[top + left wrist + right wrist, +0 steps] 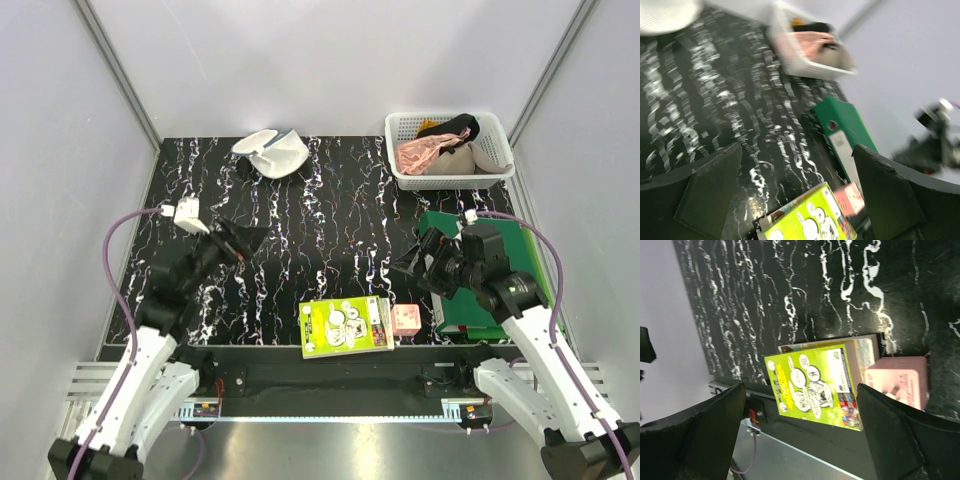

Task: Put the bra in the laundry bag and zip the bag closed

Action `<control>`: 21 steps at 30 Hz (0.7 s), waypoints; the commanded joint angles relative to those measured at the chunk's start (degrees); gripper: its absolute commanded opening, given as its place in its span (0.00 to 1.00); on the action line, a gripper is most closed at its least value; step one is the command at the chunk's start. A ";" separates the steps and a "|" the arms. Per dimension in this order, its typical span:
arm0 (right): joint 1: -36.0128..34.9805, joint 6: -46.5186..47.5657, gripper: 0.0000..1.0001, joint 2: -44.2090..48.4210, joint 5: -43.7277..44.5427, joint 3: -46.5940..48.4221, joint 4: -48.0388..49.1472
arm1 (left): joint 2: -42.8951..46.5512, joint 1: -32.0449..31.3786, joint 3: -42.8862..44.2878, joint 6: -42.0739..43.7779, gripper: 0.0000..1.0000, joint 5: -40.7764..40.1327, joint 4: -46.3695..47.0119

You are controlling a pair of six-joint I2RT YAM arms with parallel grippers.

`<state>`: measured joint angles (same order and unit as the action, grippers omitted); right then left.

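The beige bra [483,157] lies in the white lattice basket [400,170] at the back right, beside a pink garment; in the left wrist view the bra [833,57] shows blurred in that basket [812,70]. The white mesh laundry bag [270,152] sits at the back, left of centre, and its edge [665,14] shows in the left wrist view's top left corner. My left gripper [252,239] [797,192] hovers open over the left middle of the table, holding nothing. Hovering at the right, my right gripper [406,262] [800,435] is open and empty.
A lime-green book [347,325] [810,217] [812,385] and a small pink box [405,319] [850,197] [897,385] lie at the near edge. A green folder [505,265] [842,127] lies under the right arm. A black garment [455,125] tops the basket.
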<state>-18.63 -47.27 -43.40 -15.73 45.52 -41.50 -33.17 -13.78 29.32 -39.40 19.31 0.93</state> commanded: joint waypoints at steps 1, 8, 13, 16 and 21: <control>0.18 8.24 1.00 -1.33 3.86 6.24 -6.84 | -8.03 0.24 9.94 -7.53 0.99 -16.13 -14.53; 0.26 14.56 1.00 -2.57 8.34 14.24 -11.59 | -30.78 8.67 24.54 -8.85 0.99 -6.68 -14.31; 0.26 18.17 1.00 -4.85 8.96 18.29 -14.14 | -57.68 10.44 43.15 -8.32 0.98 0.81 -18.32; 0.26 20.10 1.00 -6.60 9.40 20.40 -14.32 | -67.95 10.27 53.98 -13.15 0.96 0.03 -18.68; 0.18 24.49 1.00 -9.59 13.96 21.81 -14.40 | -81.51 10.00 69.27 -24.04 0.93 -0.32 -18.07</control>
<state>-18.63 -28.47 -51.18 -6.35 64.53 -55.33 -109.03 -3.33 88.29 -54.26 17.19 -17.72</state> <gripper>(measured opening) 0.994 0.946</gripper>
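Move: The white laundry bag lies about 35 cm ahead of my left hand, almost in line with it and some 23 cm lower. The laundry basket stands level with the bag, about 50 cm to my left hand's right; the yellow game box is roughly 12 cm behind that hand and 20 cm to its right. From my right hand the bag is some 40 cm ahead and 33 cm left; the green box is about 22 cm to that hand's right and nearly level. I shoot my open left hand some 27 cm forward towards the laundry bag, sinking about 9 cm, mostly in the latter half, while the fingers tip down some 40 degrees and swing a little counter-clockwise; they stay wide open and short of the bag. My empty right hand lifts about 5 cm and drifts right towards the green box, rolling its left side down. ##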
